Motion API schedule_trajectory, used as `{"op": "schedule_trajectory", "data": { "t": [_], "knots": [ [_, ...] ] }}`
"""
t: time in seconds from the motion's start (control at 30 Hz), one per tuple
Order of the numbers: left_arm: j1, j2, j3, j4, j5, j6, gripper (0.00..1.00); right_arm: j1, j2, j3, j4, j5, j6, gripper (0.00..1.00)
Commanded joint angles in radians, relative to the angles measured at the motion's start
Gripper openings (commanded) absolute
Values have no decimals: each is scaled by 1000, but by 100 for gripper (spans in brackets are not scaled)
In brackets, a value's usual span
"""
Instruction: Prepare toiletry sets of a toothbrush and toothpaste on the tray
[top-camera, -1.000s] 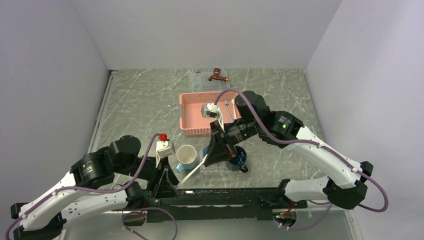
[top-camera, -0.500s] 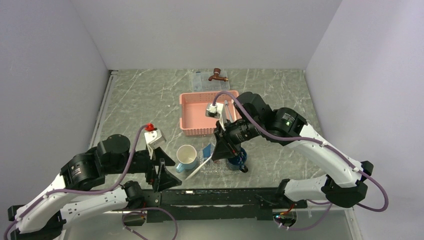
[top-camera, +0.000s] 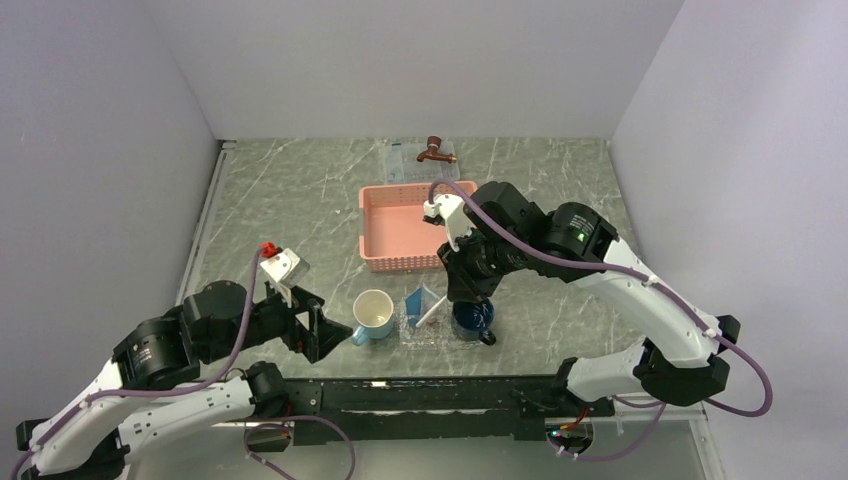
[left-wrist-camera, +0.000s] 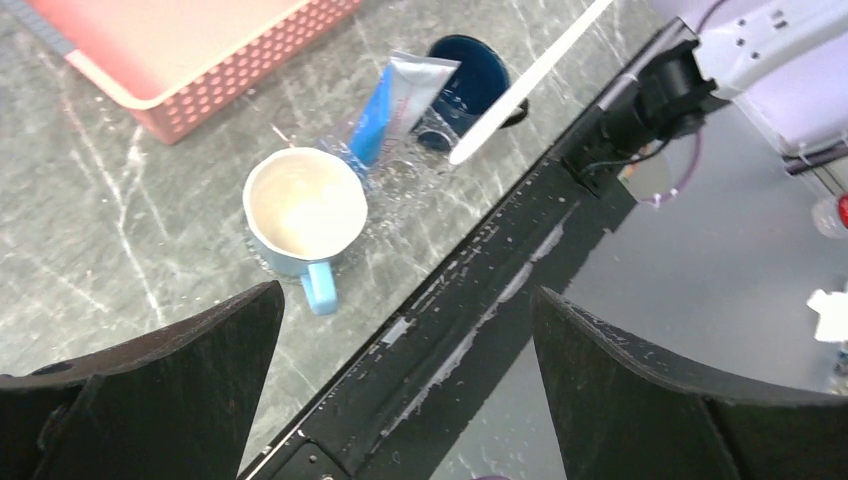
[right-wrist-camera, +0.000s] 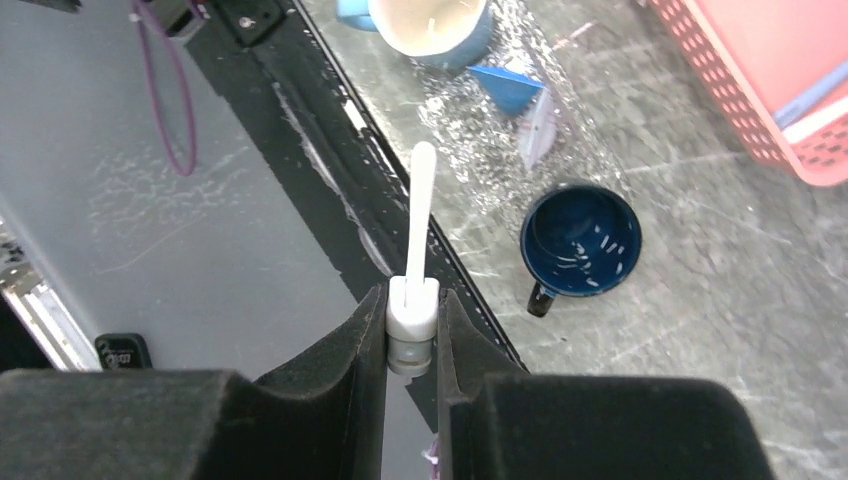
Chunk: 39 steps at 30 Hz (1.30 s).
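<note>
My right gripper (top-camera: 452, 288) is shut on the thick end of a pale white toothbrush (right-wrist-camera: 419, 212). The brush points down and away from the fingers, over the clear tray (right-wrist-camera: 470, 140). A light-blue toothpaste (top-camera: 420, 300) tube lies tilted in that tray (top-camera: 440, 337); the left wrist view also shows the toothpaste (left-wrist-camera: 392, 98) and the toothbrush (left-wrist-camera: 530, 75) above it. My left gripper (top-camera: 318, 332) hangs open and empty to the left of the light-blue cup (top-camera: 373, 313), apart from everything.
A dark blue mug (top-camera: 472, 318) stands right of the tray. The pink lattice basket (top-camera: 392, 228) sits behind and holds two sticks. A brown faucet (top-camera: 435, 150) over a larger clear tray stands at the back. The black base rail (top-camera: 440, 392) runs along the near edge.
My left gripper let go of the toothbrush, opened wide and pulled back to the left. The right gripper kept the brush, swung it steeper and moved right, over the tray.
</note>
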<state>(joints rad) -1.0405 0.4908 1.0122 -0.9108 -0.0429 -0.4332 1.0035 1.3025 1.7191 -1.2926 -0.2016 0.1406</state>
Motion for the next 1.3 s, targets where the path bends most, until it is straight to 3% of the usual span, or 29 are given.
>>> {"op": "schedule_trajectory", "data": {
  "t": [0.0, 0.6, 1.27],
  "knots": [
    [-2, -37, -24, 18, -124, -6, 99, 23, -15, 0, -43, 143, 75, 0],
    [-3, -166, -144, 1, -326, -41, 99, 207, -80, -196, 63, 425, 327, 0],
    [-2, -235, -214, 25, -356, -55, 99, 354, -142, -440, 297, 642, 428, 0]
  ]
}}
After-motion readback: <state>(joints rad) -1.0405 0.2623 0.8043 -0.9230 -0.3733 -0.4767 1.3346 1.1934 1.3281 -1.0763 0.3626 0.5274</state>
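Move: The right hand holds the white toothbrush high over the front of the tray. The toothpaste tubes in the tray's middle are about 8 cm ahead, 6 cm left and 25 cm below. The navy mug is roughly 6 cm ahead and 4 cm right, the light blue mug some 6 cm ahead and 17 cm left, both about as far down. From the empty left hand the tubes lie about 11 cm ahead, 17 cm right and 23 cm below. Downward by about 7.5 cm goes the right hand, almost straight apart from a small swing to the right and back, while it turns some 20 degrees clockwise and swings the toothbrush's free end forward and down towards the tubes between the mugs, grip kept. The left hand, still wide open and empty, drifts left, down and a little forward, turning counter-clockwise. ##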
